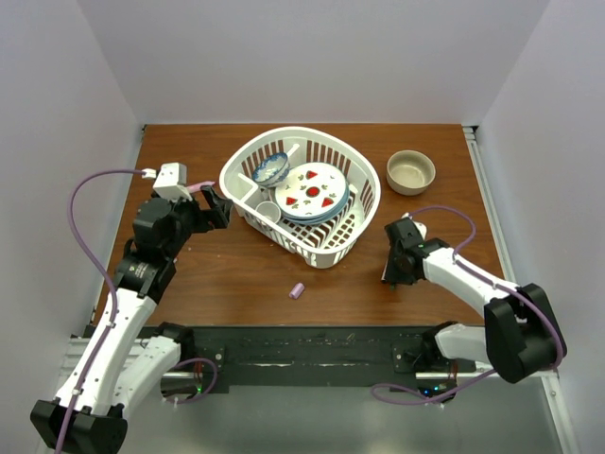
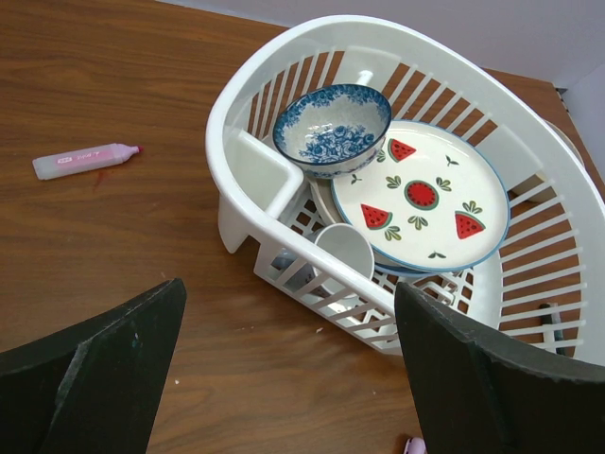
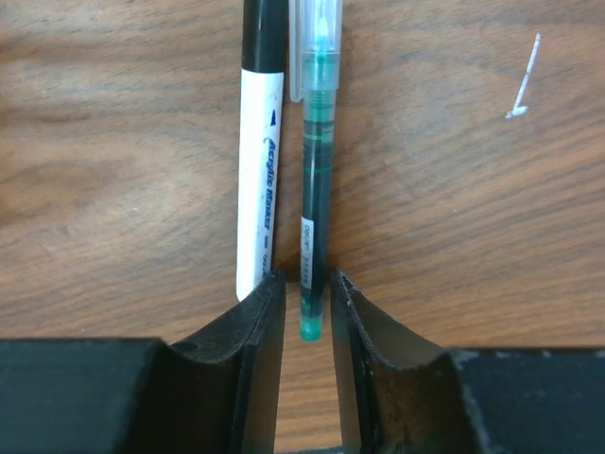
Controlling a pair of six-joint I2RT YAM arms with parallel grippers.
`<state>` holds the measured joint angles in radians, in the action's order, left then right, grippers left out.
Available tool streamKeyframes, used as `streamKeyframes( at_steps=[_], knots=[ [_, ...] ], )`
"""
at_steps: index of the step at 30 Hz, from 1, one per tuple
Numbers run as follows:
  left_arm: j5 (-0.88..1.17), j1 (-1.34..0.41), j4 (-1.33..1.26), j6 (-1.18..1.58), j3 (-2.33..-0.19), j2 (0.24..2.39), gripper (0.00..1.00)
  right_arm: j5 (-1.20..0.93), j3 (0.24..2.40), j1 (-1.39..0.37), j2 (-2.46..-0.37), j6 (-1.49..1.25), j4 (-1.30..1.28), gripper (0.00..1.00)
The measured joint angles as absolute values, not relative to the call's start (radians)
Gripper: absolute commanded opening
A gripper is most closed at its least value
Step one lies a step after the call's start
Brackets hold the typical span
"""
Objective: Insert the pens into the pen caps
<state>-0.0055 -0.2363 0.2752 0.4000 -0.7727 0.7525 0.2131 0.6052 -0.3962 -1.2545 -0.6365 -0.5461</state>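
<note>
Two pens lie side by side on the wood in the right wrist view. One is a white-barrelled marker [image 3: 259, 189] with a black cap end, the other a dark green pen [image 3: 315, 189] under a clear cap. My right gripper [image 3: 307, 284] is low over them, its jaws slightly apart with the green pen's tail between them and a thin gap on each side. A lilac-pink pen [image 2: 85, 161] rests on the table left of the basket. A lilac-pink pen cap [image 1: 297, 290] lies on the table's front middle. My left gripper [image 1: 219, 210] stands wide open and empty beside the basket.
A white ribbed basket [image 1: 284, 142] at the back centre holds a watermelon plate [image 1: 312, 189], a blue patterned bowl [image 1: 270, 168] and a white cup [image 2: 345, 248]. A tan bowl [image 1: 410, 172] stands at the back right. White walls close in the table.
</note>
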Motion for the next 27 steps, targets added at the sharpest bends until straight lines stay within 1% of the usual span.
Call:
streamKeyframes(
  at_steps=[3,4,7,11,12,13,15,17,20,22,25,26,27],
  knots=[
    [-0.012,-0.236,0.275,0.4,-0.773,0.754,0.97,0.217,0.626,-0.396,-1.225,-0.633,-0.586,0.33],
    [-0.016,-0.236,0.275,0.401,-0.773,0.755,0.99,0.219,0.635,-0.396,-1.201,-0.632,-0.603,0.34],
    [-0.045,-0.236,0.279,0.413,-0.776,0.77,1.0,0.221,0.671,-0.396,-1.108,-0.628,-0.654,0.36],
    [-0.102,-0.23,0.329,0.45,-0.834,0.854,1.0,0.218,0.722,-0.396,-0.992,-0.624,-0.703,0.41],
    [-0.104,-0.216,0.344,0.458,-0.863,0.891,1.0,0.217,0.734,-0.396,-0.967,-0.621,-0.714,0.48],
    [-0.096,-0.189,0.361,0.469,-0.899,0.932,1.0,0.214,0.743,-0.396,-0.945,-0.618,-0.722,0.52],
    [-0.084,-0.12,0.367,0.488,-0.945,0.996,1.0,0.209,0.757,-0.396,-0.902,-0.611,-0.733,0.58],
    [-0.076,-0.033,0.376,0.507,-0.982,1.056,0.99,0.194,0.766,-0.396,-0.857,-0.603,-0.744,0.62],
    [-0.082,0.057,0.387,0.527,-1.032,1.155,0.99,0.162,0.785,-0.396,-0.802,-0.59,-0.754,0.64],
    [-0.082,0.094,0.391,0.564,-1.064,1.223,0.97,0.131,0.801,-0.396,-0.772,-0.582,-0.752,0.64],
    [-0.078,0.147,0.39,0.651,-1.074,1.283,0.91,0.087,0.831,-0.396,-0.732,-0.574,-0.748,0.64],
    [-0.08,0.163,0.39,0.686,-1.074,1.294,0.88,0.077,0.844,-0.396,-0.72,-0.57,-0.748,0.64],
    [-0.083,0.178,0.368,0.716,-1.068,1.298,0.88,0.061,0.86,-0.396,-0.709,-0.566,-0.747,0.64]
  ],
)
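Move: The pink pen lies about 24 cm ahead of the left hand, 18 cm to its left and 25 cm below; the basket's middle is some 26 cm ahead, 20 cm right and 17 cm below. The right hand's fingers straddle the capped teal pen, whose middle is 5 cm ahead, with the white marker 2 cm left of it. The lilac cap is 33 cm left of the right hand and 3 cm back, at table height. Right rises about 19 cm off the teal pen, opening; left swings 17 cm left-forward towards the pink pen. ##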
